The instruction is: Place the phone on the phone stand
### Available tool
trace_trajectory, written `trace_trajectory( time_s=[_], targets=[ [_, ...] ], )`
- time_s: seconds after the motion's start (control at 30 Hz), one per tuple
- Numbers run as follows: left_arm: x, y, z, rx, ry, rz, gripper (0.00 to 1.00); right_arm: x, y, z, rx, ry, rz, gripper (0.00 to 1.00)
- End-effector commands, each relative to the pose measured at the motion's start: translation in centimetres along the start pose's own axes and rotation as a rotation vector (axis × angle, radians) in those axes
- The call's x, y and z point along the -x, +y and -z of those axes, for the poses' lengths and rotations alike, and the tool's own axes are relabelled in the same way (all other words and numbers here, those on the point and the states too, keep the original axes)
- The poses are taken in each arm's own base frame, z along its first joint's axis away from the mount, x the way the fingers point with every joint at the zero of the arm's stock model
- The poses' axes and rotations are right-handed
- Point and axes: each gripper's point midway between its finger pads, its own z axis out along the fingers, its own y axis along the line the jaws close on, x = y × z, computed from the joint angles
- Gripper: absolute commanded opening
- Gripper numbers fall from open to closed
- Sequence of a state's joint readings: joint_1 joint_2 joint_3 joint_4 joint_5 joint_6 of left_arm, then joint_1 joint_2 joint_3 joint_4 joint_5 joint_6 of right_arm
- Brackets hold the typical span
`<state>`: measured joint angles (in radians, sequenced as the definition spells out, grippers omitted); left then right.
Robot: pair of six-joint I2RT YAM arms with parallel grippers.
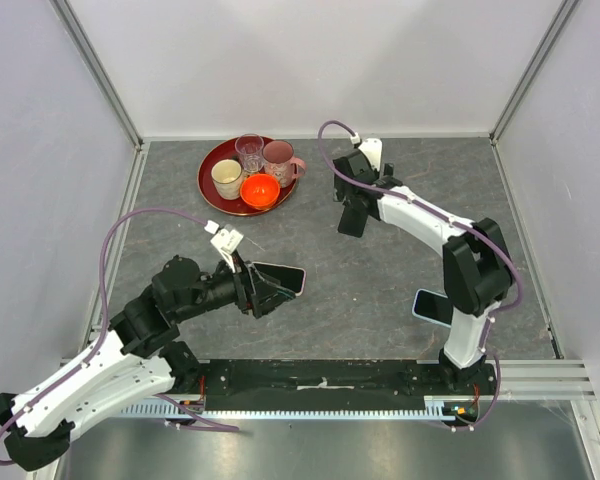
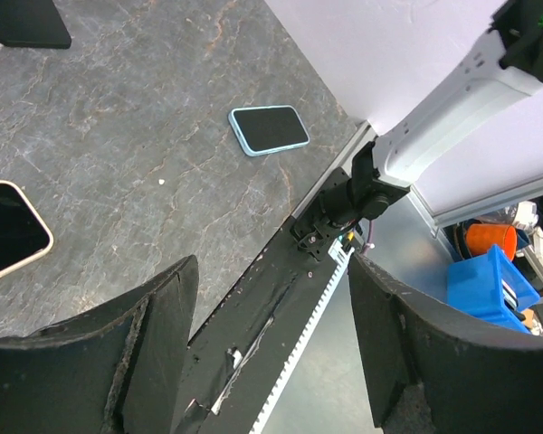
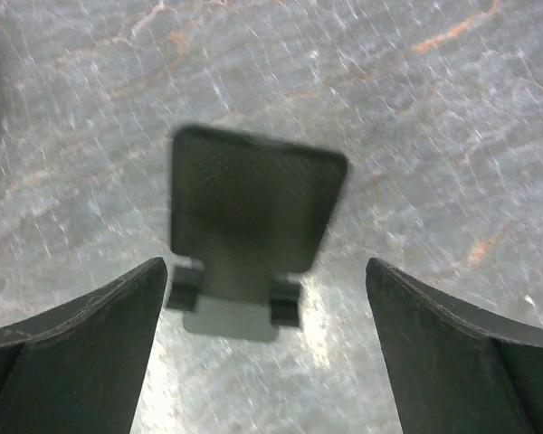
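A phone with a cream rim and dark screen (image 1: pixel 283 278) (image 2: pixel 7 231) lies flat on the grey table. My left gripper (image 1: pixel 259 295) (image 2: pixel 271 348) hovers just beside it, open, with nothing between its fingers; in the left wrist view the phone lies left of the jaws. A second phone in a light blue case (image 1: pixel 432 305) (image 2: pixel 270 128) lies by the right arm's base. The black phone stand (image 1: pixel 350 226) (image 3: pixel 253 203) stands mid-table, blurred in the right wrist view. My right gripper (image 1: pixel 353 203) (image 3: pixel 266 271) hangs over it, jaws open wide, apart from the stand.
A red tray (image 1: pixel 208 172) with cups and an orange bowl (image 1: pixel 260 190) sits at the back left. Walls close the table on three sides. The black rail (image 2: pixel 253 316) with the arm bases runs along the near edge.
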<state>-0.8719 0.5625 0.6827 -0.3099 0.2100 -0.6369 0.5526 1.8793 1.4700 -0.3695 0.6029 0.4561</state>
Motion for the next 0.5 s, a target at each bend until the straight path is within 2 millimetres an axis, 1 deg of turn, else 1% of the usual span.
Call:
trace_trajectory(
  time_s=[0.0,0.03,0.07,0.1,0.13,0.17,0.2,0.23,0.27,0.3,0.33,0.37,0.4,0.43,0.47],
  targets=[
    [0.8,-0.1,-0.8,0.004,-0.013,-0.016,0.73,1.8,-2.6,5.0,0.023,-0.019,-0.009,0.98],
    [0.8,-0.3,-0.9,-0.007,-0.013,-0.019,0.73,0.3,-3.7,5.4,0.009,0.005,0.006,0.98],
    [0.9,-0.3,-1.0,-0.009,-0.015,-0.019,0.73,-0.3,-4.2,6.1,0.018,0.012,0.006,0.98],
    [0.9,-0.3,-1.2,-0.011,-0.019,-0.019,0.73,0.3,-5.0,7.7,0.04,-0.016,-0.014,0.98],
    [1.0,-0.2,-1.2,-0.009,-0.023,-0.018,0.73,-1.8,-6.1,7.8,0.03,0.016,0.008,0.98],
    [0.8,-0.2,-1.2,-0.008,-0.02,-0.014,0.73,-2.5,-6.8,8.3,0.024,0.023,0.003,0.98],
    [0.6,-0.1,-1.2,-0.011,-0.019,-0.011,0.73,-2.3,-7.6,9.5,0.038,0.004,-0.017,0.98],
    [0.5,0.0,-1.2,-0.011,-0.019,-0.014,0.73,-4.5,-8.5,9.6,0.027,0.037,-0.003,0.98],
    [0.4,0.1,-1.3,-0.011,-0.016,-0.018,0.74,-4.6,-9.3,10.7,0.033,0.027,-0.039,0.98],
    [0.4,0.3,-1.4,-0.004,-0.011,-0.023,0.74,-5.3,-9.9,11.1,0.029,0.036,-0.059,0.98],
    [0.4,0.3,-1.5,0.0,-0.011,-0.033,0.74,-7.0,-10.7,11.2,0.016,0.061,-0.072,0.98],
    [0.8,0.2,-1.7,0.001,-0.017,-0.04,0.74,-7.3,-11.2,12.2,0.031,0.065,-0.138,0.98],
    [0.8,0.3,-2.0,0.01,-0.008,-0.041,0.74,-7.9,-11.6,12.5,0.032,0.078,-0.168,0.98],
    [1.0,0.3,-2.4,0.006,-0.009,-0.047,0.74,-9.4,-12.5,12.4,0.019,0.109,-0.195,0.98],
    [1.3,0.1,-2.6,-0.002,-0.012,-0.052,0.74,-9.4,-13.0,13.2,0.031,0.102,-0.252,0.98]
  ],
)
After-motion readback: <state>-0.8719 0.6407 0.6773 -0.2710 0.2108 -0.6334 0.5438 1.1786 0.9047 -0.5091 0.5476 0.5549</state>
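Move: The blue-rimmed phone, next on the right hand's way, lies flat about 31 cm back and 17 cm to its right, some 8 cm below. The phone stand, already let go, stands just beyond the right fingertips, about 2 cm ahead and 2 cm lower. The cream-rimmed phone lies roughly 22 cm back and 22 cm to the left of the right hand. From the left hand, the blue-rimmed phone is about 35 cm to the right, 4 cm ahead and 20 cm lower. With its fingers already wide open and staying so, the right hand backs away from the phone stand it has just released and sweeps back about 15 cm and some 8 cm to its right, across the open table towards the blue-rimmed phone. It rises 3 to 4 cm as it clears the stand, then begins to sink by about a centimetre at the end, the fingers keeping their forward-and-down slant with only a slight roll. ##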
